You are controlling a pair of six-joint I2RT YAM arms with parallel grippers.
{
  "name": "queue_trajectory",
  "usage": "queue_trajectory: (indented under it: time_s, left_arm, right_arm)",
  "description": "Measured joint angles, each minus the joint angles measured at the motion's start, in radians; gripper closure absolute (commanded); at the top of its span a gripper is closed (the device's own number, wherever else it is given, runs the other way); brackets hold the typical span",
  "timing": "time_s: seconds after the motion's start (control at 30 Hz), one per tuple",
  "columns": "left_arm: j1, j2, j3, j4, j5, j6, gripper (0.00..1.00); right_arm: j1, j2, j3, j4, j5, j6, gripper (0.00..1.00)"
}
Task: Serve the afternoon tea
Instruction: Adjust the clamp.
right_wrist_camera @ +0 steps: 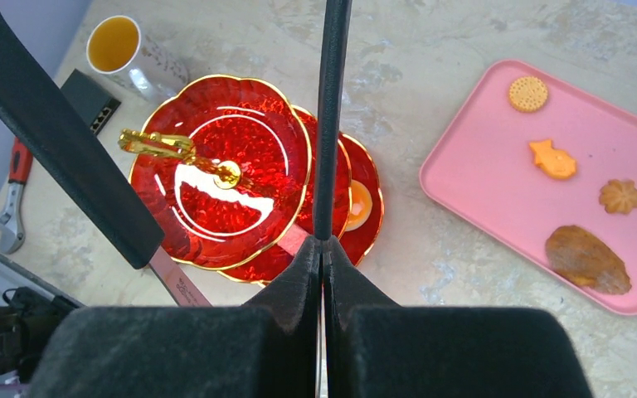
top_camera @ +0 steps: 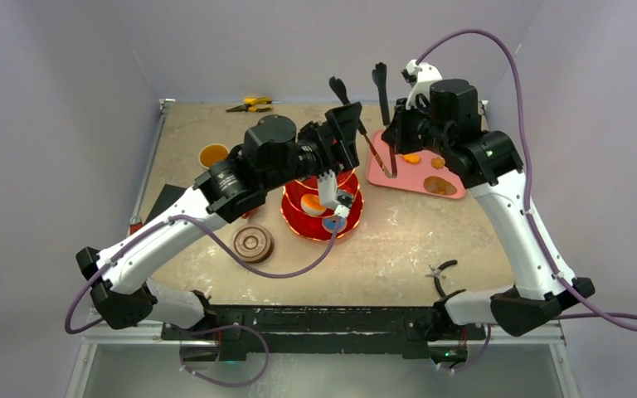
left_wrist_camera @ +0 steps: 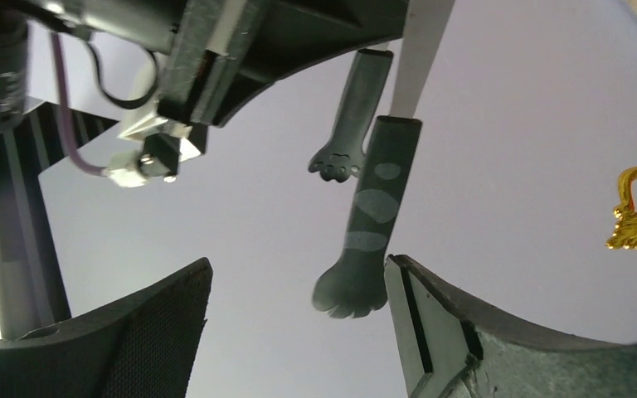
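The red three-tier stand (top_camera: 299, 220) (right_wrist_camera: 240, 141) with its gold handle (right_wrist_camera: 158, 143) stands mid-table, with an orange pastry (right_wrist_camera: 358, 203) on a lower tier. Left of it are the white mug of amber tea (top_camera: 213, 155) (right_wrist_camera: 114, 41) and the brown cup with saucer (top_camera: 253, 244). My right gripper (right_wrist_camera: 323, 245) is shut on one arm of the black tongs (top_camera: 379, 79), held upright over the pink tray (top_camera: 419, 178). My left gripper (left_wrist_camera: 299, 332) is open above the stand, and one paw-shaped tong tip (left_wrist_camera: 350, 290) lies between its fingers, close to the right one.
The pink tray (right_wrist_camera: 481, 166) holds a round biscuit (right_wrist_camera: 528, 93), a fish pastry (right_wrist_camera: 552, 159), a flower biscuit (right_wrist_camera: 619, 196) and a brown pastry (right_wrist_camera: 587, 259). Yellow pliers (top_camera: 251, 104) lie at the back edge, black pliers (top_camera: 444, 274) front right, a black box (top_camera: 163, 199) at left.
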Motion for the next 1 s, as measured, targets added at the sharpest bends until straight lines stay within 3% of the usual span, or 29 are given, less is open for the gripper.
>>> queue_trajectory:
  time_s: [0.27,0.47,0.57,0.67,0.73,0.77,0.83,0.87,1.0]
  left_arm:
    - [0.009,0.063,-0.006,0.018,-0.059,0.0,0.38]
    - [0.025,0.099,0.006,0.016,-0.078,0.0,0.72]
    - [0.033,0.124,0.037,0.014,-0.085,0.0,0.76]
    - [0.034,0.135,0.051,0.003,-0.087,0.0,0.77]
    - [0.035,0.136,0.052,0.002,-0.087,0.0,0.78]
    - [0.035,0.136,0.052,0.002,-0.087,0.0,0.79]
    - [0.036,0.136,0.052,0.002,-0.086,0.0,0.82]
    - [0.037,0.136,0.052,0.002,-0.086,0.0,0.82]
    - [0.037,0.136,0.055,0.011,-0.082,-0.033,0.86]
  right_arm:
    - [0.0,-0.009,0.0,-0.004,-0.044,0.001,1.0]
    - [0.0,-0.016,-0.006,-0.004,-0.08,0.002,1.0]
    - [0.0,-0.021,-0.009,-0.003,-0.089,0.002,0.98]
    - [-0.002,-0.021,-0.009,0.002,-0.091,0.006,0.71]
    - [-0.002,-0.023,-0.009,0.002,-0.106,0.012,0.45]
    - [-0.002,-0.025,-0.009,0.003,-0.115,0.02,0.27]
    - [-0.001,-0.034,-0.009,0.006,-0.122,0.027,0.07]
    - [-0.001,-0.042,-0.008,0.009,-0.117,0.031,0.02]
    - [-0.001,-0.073,0.041,0.027,-0.066,0.052,0.01]
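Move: Ahead of the left hand, about 6 cm forward, 3 cm to its right and 3 cm lower, stands the clamp's left paw handle; the right paw handle is some 5 cm farther right. The cake stand's gold handle lies about 4 cm forward, 6 cm left and 10 cm below. From the right hand, still pinching the clamp's right arm, the left paw handle is roughly 2 cm forward, 5 cm left and 6 cm up; the pink tray 12 cm forward, 10 cm right, 37 cm down. Reaching about 5 cm forward while sinking some 3 cm, the left hand brings its open fingers around the clamp's left paw handle and closes on it, then holds there. Meanwhile the right hand eases the clamp slightly back and left; once the left grip is on, its fingers open wide, free the right arm and lift away, ending about 5 cm higher. ##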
